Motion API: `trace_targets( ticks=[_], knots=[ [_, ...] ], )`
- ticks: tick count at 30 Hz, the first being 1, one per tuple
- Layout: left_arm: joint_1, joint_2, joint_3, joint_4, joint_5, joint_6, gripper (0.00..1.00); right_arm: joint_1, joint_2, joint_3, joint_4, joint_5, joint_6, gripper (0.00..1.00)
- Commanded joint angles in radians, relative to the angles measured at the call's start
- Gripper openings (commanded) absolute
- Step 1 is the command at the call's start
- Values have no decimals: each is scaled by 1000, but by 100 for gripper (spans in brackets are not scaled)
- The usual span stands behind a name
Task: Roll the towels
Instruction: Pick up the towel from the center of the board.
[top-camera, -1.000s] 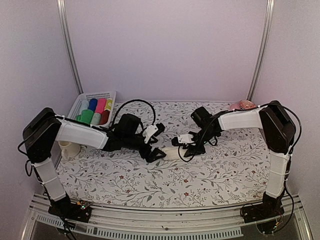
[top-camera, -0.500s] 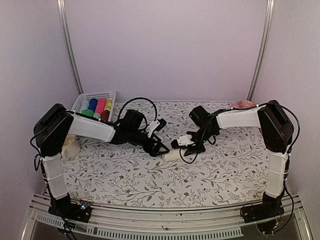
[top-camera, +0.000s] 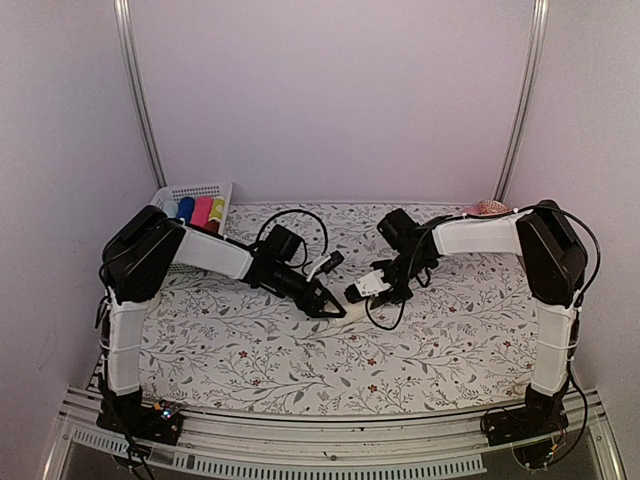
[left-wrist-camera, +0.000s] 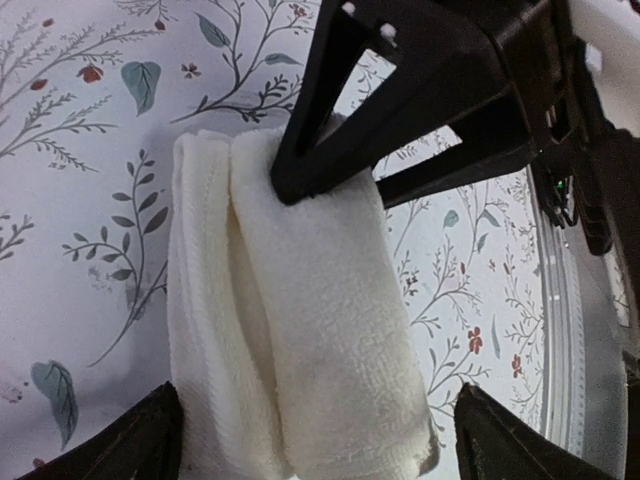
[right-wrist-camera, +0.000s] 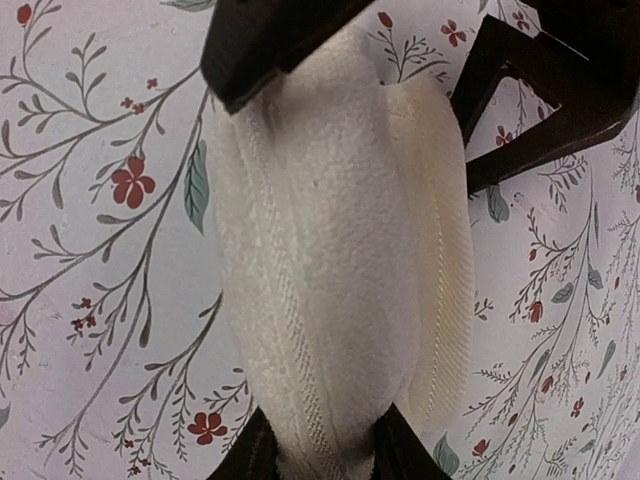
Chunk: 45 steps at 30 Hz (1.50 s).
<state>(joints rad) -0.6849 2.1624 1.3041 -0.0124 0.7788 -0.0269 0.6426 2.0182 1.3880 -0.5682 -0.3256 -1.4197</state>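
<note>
A cream-white towel (top-camera: 349, 311), rolled into a short loose cylinder, lies on the flowered table cover near the middle. In the right wrist view the towel (right-wrist-camera: 330, 250) runs away from my right gripper (right-wrist-camera: 330, 462), which is shut on its near end. Seen from above, the right gripper (top-camera: 363, 291) comes at the roll from the right. My left gripper (top-camera: 328, 304) stands open at the roll's other end. Its fingertips (left-wrist-camera: 140, 440) straddle that end of the towel (left-wrist-camera: 300, 330) with a gap on each side.
A white basket (top-camera: 196, 190) at the back left holds blue, pink and yellow rolls. A pink dish (top-camera: 485, 209) sits at the back right. Both arms meet over the middle of the flowered cover (top-camera: 300, 370), with walls close on either side.
My left arm has stretched out to the right and brought its open gripper to the towel's end. The right gripper has closed tighter on the towel.
</note>
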Motion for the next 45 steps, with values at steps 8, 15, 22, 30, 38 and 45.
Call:
trace_targets(
  ticks=[8,15,22,30,38,45],
  knots=[
    [2,76,88,-70,160,-43,88,5,47,46,-34,48,-13,28],
    [-1,104,123,-94,134,-48,70,6,64,45,-35,48,-4,28],
    [-5,120,159,-138,106,-50,42,6,68,47,-33,59,4,28],
    [-14,100,155,-150,60,-54,0,7,46,92,-19,106,68,50],
    [-4,-89,20,-47,-189,-87,0,-9,-103,131,-61,177,171,99],
    [-1,-265,-62,-33,-430,-99,0,-71,-213,193,-105,237,321,99]
  ],
)
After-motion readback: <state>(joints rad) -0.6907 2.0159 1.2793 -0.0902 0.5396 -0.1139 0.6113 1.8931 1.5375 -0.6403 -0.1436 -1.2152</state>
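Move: The rolled-up towel's left end already lies between the left hand's open fingers, its middle about 5 cm to that hand's right, level fore and aft, 1 cm lower. From the right hand, whose nearly shut fingers already grip the other end, the towel's middle is some 5 cm left, 2 cm back and 1 cm lower. The basket stands about 28 cm left of the left hand and 25 cm farther out. Left pinches the towel's left end and rises 3 cm; right lets go, rising about 9 cm and forward. ##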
